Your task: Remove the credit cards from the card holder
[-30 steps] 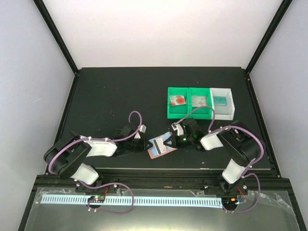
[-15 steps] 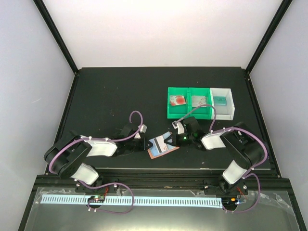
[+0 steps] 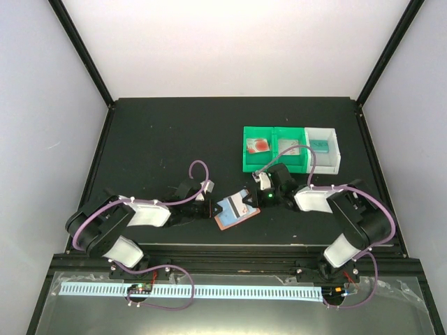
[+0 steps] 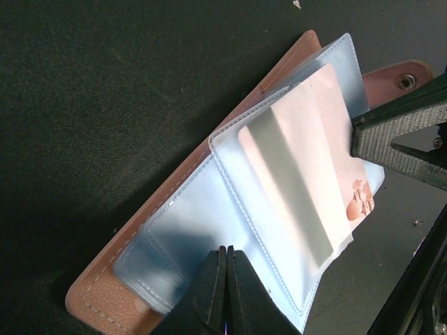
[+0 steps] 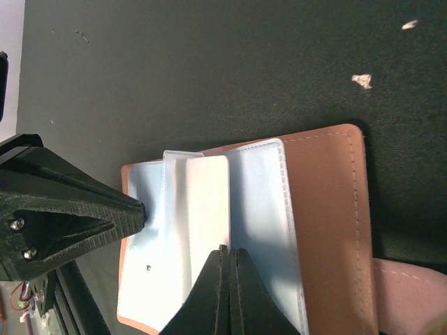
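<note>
The card holder (image 3: 227,218) lies open between the arms, salmon-pink outside (image 4: 174,188) with pale blue-grey pockets (image 5: 262,209). A whitish credit card (image 4: 307,160) with a silver stripe and reddish marks sticks partway out of a pocket; in the right wrist view this card (image 5: 206,202) shows as plain white. My right gripper (image 5: 228,250) is shut, its tips pinching the card's edge, and its fingers (image 4: 398,129) show at that edge in the left wrist view. My left gripper (image 4: 227,250) is shut, its tips resting on a blue pocket at the holder's other end.
A green two-part bin (image 3: 274,164) and a white bin (image 3: 334,148) stand behind the right arm, each part with a card-like thing lying in it. The holder's snap tab (image 4: 398,77) points toward the right gripper. The table's near edge (image 3: 230,246) runs just below the holder.
My right gripper has drawn back to the right and away from the left one, and the holder has shifted slightly with it. The left gripper has stayed put.
</note>
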You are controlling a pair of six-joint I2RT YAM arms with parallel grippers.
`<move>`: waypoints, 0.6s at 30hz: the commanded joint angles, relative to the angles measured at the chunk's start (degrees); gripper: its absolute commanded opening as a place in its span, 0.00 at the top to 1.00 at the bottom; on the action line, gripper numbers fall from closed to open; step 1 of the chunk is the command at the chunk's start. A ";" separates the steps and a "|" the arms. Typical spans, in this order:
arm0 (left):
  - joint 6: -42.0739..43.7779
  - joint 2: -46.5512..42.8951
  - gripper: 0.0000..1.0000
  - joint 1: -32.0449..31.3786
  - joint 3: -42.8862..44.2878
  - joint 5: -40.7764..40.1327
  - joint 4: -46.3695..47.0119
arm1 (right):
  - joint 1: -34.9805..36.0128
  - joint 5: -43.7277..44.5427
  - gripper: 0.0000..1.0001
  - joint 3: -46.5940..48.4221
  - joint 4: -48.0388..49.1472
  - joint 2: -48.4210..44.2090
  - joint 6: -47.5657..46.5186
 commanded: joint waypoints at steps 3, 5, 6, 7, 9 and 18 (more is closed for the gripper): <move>0.60 2.87 0.98 -0.20 -1.99 -4.66 -6.04 | -0.61 4.90 0.99 -0.01 -4.30 -4.93 -2.28; 0.39 2.64 0.98 -0.23 -2.06 -4.70 -5.83 | -0.61 6.68 0.99 -0.68 -5.16 -7.08 -2.65; 0.33 2.66 0.98 -0.22 -1.96 -4.75 -6.03 | -0.54 7.71 0.99 -0.93 -5.74 -8.17 -2.87; 0.31 2.64 0.98 -0.22 -1.75 -4.75 -6.19 | -0.60 8.40 0.99 -0.99 -6.43 -9.38 -3.10; 0.37 2.51 0.98 -0.27 -1.30 -4.59 -6.63 | -0.63 9.53 0.99 -0.70 -8.12 -11.50 -4.01; -5.56 -8.21 0.67 -0.77 1.03 -2.37 -10.90 | -0.52 13.53 0.99 1.67 -15.09 -18.09 -10.21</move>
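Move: The right hand already pinches the card, whose middle lies about 3 cm to its left and 1 cm back. The card holder's middle is some 3 cm back and 3 cm left of that hand, 2 cm below; the green box is about 16 cm ahead and 9 cm right, the white box equally far ahead and 25 cm right. From the left hand, shut on the clear sleeve, the holder's middle lies about 7 cm right. Right hand, still pinching the card, draws it about 5 cm up and right; left fingers open off the sleeve. ##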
